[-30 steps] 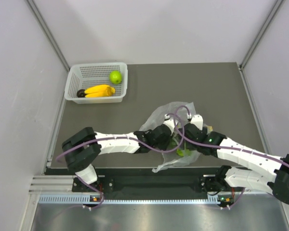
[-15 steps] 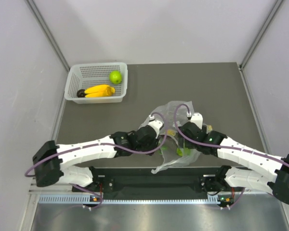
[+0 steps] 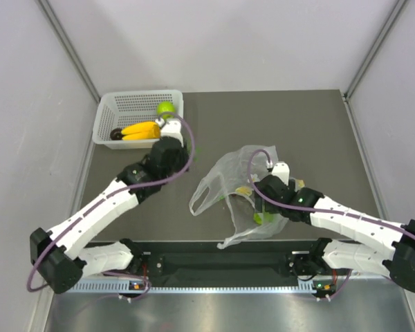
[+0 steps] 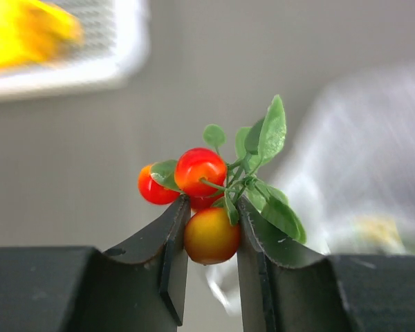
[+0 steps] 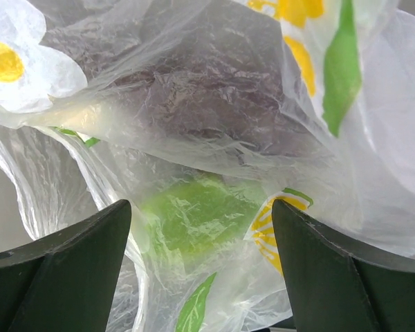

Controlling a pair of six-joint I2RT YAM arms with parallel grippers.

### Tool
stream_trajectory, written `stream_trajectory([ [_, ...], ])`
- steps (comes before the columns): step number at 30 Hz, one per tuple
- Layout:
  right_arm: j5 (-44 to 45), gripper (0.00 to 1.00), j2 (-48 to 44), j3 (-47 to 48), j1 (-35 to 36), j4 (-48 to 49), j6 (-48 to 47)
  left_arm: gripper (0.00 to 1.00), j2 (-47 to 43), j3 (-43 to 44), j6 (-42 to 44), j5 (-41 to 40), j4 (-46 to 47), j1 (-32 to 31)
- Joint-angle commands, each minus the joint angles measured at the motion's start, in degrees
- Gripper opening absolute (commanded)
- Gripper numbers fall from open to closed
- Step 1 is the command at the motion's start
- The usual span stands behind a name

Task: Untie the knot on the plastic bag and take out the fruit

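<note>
My left gripper is shut on a sprig of small orange-red fruit with green leaves. In the top view this gripper hangs at the near right corner of the white basket. The clear flower-printed plastic bag lies crumpled mid-table with a handle loop spread open to the left. No knot shows. My right gripper stands open over the bag, and a green fruit lies under the film between its fingers. In the top view that gripper is at the bag's right side.
The white perforated basket at the far left holds a green apple, yellow bananas and a dark fruit. Grey walls close in on three sides. A metal rail runs along the near edge.
My left arm has drawn back out of the bag and swung far-left to the basket, carrying the orange-red fruit. The bag's handle loop has dropped open. The right arm has not moved.
</note>
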Motion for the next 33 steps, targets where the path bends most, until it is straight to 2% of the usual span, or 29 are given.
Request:
stream_trajectory([
  [1, -0.1, 0.83, 0.7, 3.0, 0.2, 2.6, -1.3, 0.00, 4.4, 5.8, 5.7, 0.8, 10.2, 10.6],
  [2, -0.5, 0.83, 0.9, 3.2, 0.2, 2.9, -1.7, 0.00, 7.3, 6.5, 6.5, 2.5, 14.3, 15.5],
  [5, -1.0, 0.83, 1.6, 3.7, 0.3, 3.2, -2.2, 0.00, 13.4, 11.9, 6.9, 6.6, 17.6, 22.2],
  [6, -1.3, 0.83, 2.0, 4.0, 0.2, 3.4, -2.4, 0.00, 18.0, 13.6, 7.0, 8.7, 18.0, 25.4],
  [10, -1.9, 0.83, 2.8, 4.7, 0.2, 4.1, -2.8, 0.00, 28.2, 21.6, 7.3, 12.5, 19.3, 30.8],
  [14, -2.6, 0.83, 3.1, 5.3, 0.2, 4.7, -3.3, 0.02, 33.5, 23.4, 7.2, 14.7, 22.3, 33.5],
  [15, -2.6, 0.83, 3.0, 5.4, 0.3, 4.7, -3.4, 0.12, 34.7, 23.4, 7.4, 14.5, 22.6, 34.0],
  [17, -2.9, 0.83, 3.0, 5.9, 0.2, 4.5, -3.6, 0.22, 36.3, 23.8, 7.8, 15.1, 23.3, 34.8],
  [18, -2.8, 0.83, 3.0, 6.1, 0.2, 4.4, -3.7, 0.33, 36.6, 23.9, 7.8, 15.2, 23.4, 35.2],
  [19, -3.0, 0.83, 2.9, 6.3, 0.2, 4.2, -3.8, 0.53, 36.7, 23.9, 7.9, 15.0, 23.2, 35.3],
  [21, -2.8, 0.83, 2.6, 6.5, 0.2, 4.0, -4.0, 0.68, 35.8, 23.2, 7.7, 14.9, 23.6, 35.4],
  [23, -2.8, 0.84, 2.3, 6.6, 0.3, 4.0, -4.1, 0.90, 33.3, 21.3, 7.2, 15.9, 24.5, 35.3],
  [26, -2.3, 0.84, 2.0, 7.0, 0.2, 3.2, -4.1, 0.97, 28.1, 18.0, 6.4, 18.4, 24.5, 35.3],
  [28, -1.7, 0.84, 1.6, 6.9, 0.1, 2.7, -4.0, 0.98, 24.6, 14.4, 5.5, 22.3, 23.8, 34.9],
  [31, -1.3, 0.84, 0.9, 6.8, 0.1, 2.2, -3.9, 0.98, 16.4, 7.5, 5.2, 27.1, 23.0, 32.0],
  [33, -1.3, 0.84, 0.9, 6.8, 0.1, 2.1, -3.9, 0.97, 10.5, 2.9, 5.6, 27.3, 22.0, 27.5],
])
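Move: Ahead and to the left of the left hand, which already holds the cherry tomatoes, is the free spot in the basket: about 23 cm farther out, 14 cm left and 19 cm lower. The green apple lies some 7 cm beyond that spot and 1 cm left of it; the bananas lie about 9 cm left of it and 2 cm nearer. From the right hand, the spot is roughly 30 cm ahead, 32 cm left and 5 cm down. Swinging the held tomatoes about 23 cm forward and 14 cm left to the basket, the left hand turns some 20 degrees counter-clockwise, dips 5 cm below its start, opens wide to let go, then rises and backs off right. The right hand, fingers still open over the bag, eases 2 cm left and slightly up. ##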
